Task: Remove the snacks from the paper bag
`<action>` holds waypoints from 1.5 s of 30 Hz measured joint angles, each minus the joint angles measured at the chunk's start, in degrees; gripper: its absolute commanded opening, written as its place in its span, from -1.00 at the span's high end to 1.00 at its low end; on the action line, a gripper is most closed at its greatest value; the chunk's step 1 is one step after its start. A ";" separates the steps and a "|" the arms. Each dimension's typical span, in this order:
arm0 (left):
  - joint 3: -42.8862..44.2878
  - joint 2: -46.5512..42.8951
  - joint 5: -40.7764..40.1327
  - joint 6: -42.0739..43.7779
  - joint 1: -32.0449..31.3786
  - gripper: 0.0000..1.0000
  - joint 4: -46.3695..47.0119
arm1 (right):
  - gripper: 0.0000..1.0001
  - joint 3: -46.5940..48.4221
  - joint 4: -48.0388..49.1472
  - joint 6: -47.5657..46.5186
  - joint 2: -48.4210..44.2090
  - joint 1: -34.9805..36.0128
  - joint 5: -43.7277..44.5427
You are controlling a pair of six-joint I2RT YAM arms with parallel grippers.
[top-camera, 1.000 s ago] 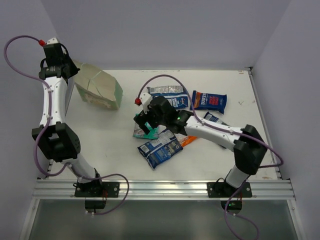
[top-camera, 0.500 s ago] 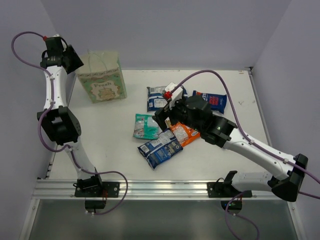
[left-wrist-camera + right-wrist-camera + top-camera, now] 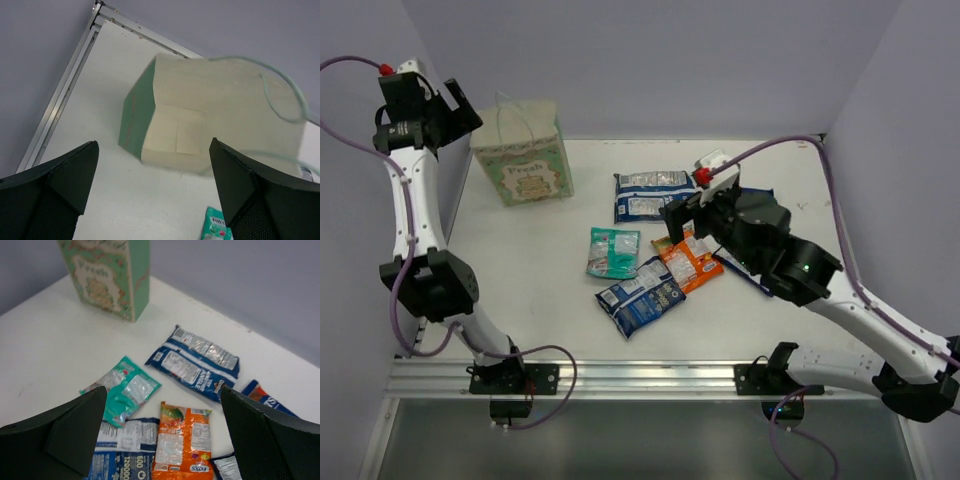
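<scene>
The pale green and cream paper bag (image 3: 523,160) stands upright at the back left, free of both grippers. My left gripper (image 3: 448,108) hangs open above and to its left, looking down on the paper bag (image 3: 220,115) with nothing between its fingers (image 3: 55,190). Snacks lie spread at mid-table: a blue-and-white packet (image 3: 653,194), a teal one (image 3: 613,251), an orange one (image 3: 688,262) and another blue one (image 3: 640,297). My right gripper (image 3: 682,222) hovers open above the orange packet (image 3: 181,442) and the blue-and-white packet, holding nothing.
A blue packet with a red patch (image 3: 265,397) shows at the right, mostly under my right arm in the top view. The side walls stand close to the table (image 3: 520,270) at left and right. A metal rail (image 3: 640,378) runs along the near edge.
The left gripper has opened and let go of the paper bag, which went from tipped to standing upright. My right arm rose and drew back to the right, away from the packets.
</scene>
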 measured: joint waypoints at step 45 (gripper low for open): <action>-48.54 -74.07 -18.95 10.10 -14.58 -1.00 5.09 | -0.98 4.24 -17.07 3.56 -45.48 -1.18 29.40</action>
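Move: The emptied paper bag stands about 10 cm ahead of the left hand and 11 cm to its right, with its middle some 18 cm lower. The green packet lies roughly 9 cm ahead of the right hand, 15 cm to its left and 34 cm below. On the table with it are the orange packet, 6 cm ahead and 6 cm right of the right hand, and the front blue packet, 4 cm back and 7 cm left. The paper bag and the laid-out packets are left behind as both empty, open hands withdraw. The left backs away from the bag about 30 cm, first rising some 20 cm and then sinking by half, its fingers tipping up. The right sweeps some 30 cm rightward, away from the green packet, climbing and then easing lower while drawing back, and turns clockwise as it rolls left side up. ##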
